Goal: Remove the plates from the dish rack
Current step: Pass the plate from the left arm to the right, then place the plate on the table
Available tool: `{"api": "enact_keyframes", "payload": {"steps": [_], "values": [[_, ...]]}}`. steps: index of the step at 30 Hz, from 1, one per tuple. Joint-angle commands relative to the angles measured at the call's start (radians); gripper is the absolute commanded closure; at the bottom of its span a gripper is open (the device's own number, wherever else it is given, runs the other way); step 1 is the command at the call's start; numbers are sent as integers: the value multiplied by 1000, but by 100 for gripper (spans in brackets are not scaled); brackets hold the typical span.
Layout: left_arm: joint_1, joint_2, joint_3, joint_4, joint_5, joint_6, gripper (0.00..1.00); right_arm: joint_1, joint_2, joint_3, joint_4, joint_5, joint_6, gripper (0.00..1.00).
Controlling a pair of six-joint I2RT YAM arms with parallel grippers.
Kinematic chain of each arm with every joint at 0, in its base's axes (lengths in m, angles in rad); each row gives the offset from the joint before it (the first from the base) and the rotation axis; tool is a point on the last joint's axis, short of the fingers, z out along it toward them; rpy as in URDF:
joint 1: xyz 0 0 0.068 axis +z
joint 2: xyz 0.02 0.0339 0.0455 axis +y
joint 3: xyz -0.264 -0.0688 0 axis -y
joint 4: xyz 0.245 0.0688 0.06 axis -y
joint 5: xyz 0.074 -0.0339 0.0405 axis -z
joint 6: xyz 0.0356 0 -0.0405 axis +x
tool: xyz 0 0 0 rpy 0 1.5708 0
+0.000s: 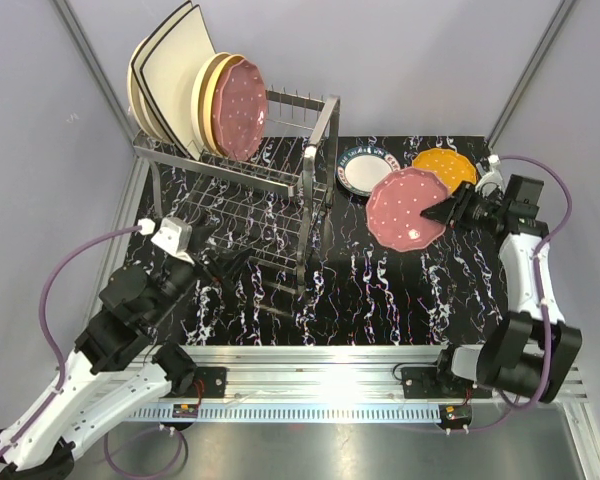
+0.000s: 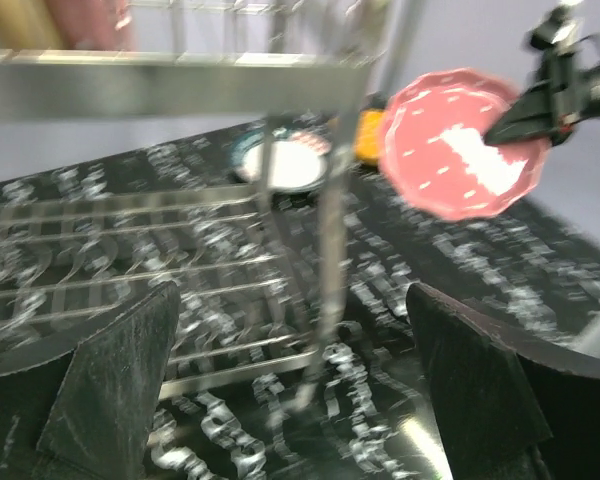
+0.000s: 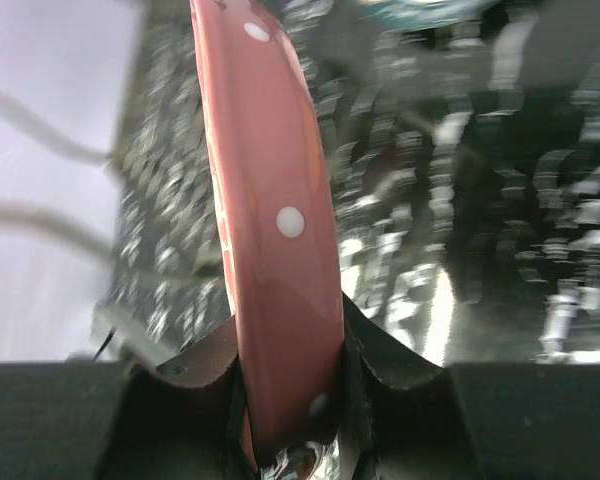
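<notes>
The dish rack (image 1: 270,190) stands at the back left, a silver wire frame with two tiers. On its upper tier stand cream square plates with dark edges (image 1: 175,75), a yellow round plate (image 1: 208,100) and a maroon dotted plate (image 1: 240,108). A second maroon dotted plate (image 1: 408,207) hangs tilted above the mat, and my right gripper (image 1: 450,210) is shut on its rim (image 3: 275,200). A white plate with a patterned rim (image 1: 365,170) and an orange plate (image 1: 445,165) lie flat behind it. My left gripper (image 2: 292,300) is open and holds nothing, high beside the rack's front corner post (image 2: 330,250).
A black marbled mat (image 1: 380,290) covers the table. Grey walls close in the left, back and right. An aluminium rail (image 1: 310,365) with both arm bases runs along the near edge. Purple cables loop off each arm.
</notes>
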Motion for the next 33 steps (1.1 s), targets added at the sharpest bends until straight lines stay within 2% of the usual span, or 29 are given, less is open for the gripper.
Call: {"api": "enact_keyframes", "payload": {"steps": [1, 9, 18, 33], "values": [[0, -38, -53, -53, -161, 106, 1, -5, 58, 83, 207, 136, 87, 100], [0, -89, -132, -44, -171, 123, 1, -6, 321, 260, 358, 341, 209, 100], [2, -153, -161, -55, -241, 134, 1, -9, 562, 455, 405, 533, 315, 100], [3, -122, -170, -60, -273, 143, 1, -24, 786, 659, 422, 549, 349, 100]]}}
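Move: Ahead and to the right of the right hand lies the yellow plate, flat on the table about 25 cm farther out, 14 cm to the right and 20 cm below. The green-rimmed plate is level with it, roughly 23 cm to its left. The pink plate's middle sits about 6 cm ahead, 6 cm left and 3 cm lower than the right hand, which grips its rim. From the left hand, the yellow plate is some 38 cm ahead, 60 cm right and 32 cm below. Carrying the pink plate by its rim, the right hand reaches forward some 22 cm, also right and down, slowing as it comes over the yellow plate. Its wrist turns about 35 degrees clockwise while the fingers keep their hold. The empty left hand sinks and drifts left beside the rack, turning slightly counter-clockwise, fingers still wide open. ##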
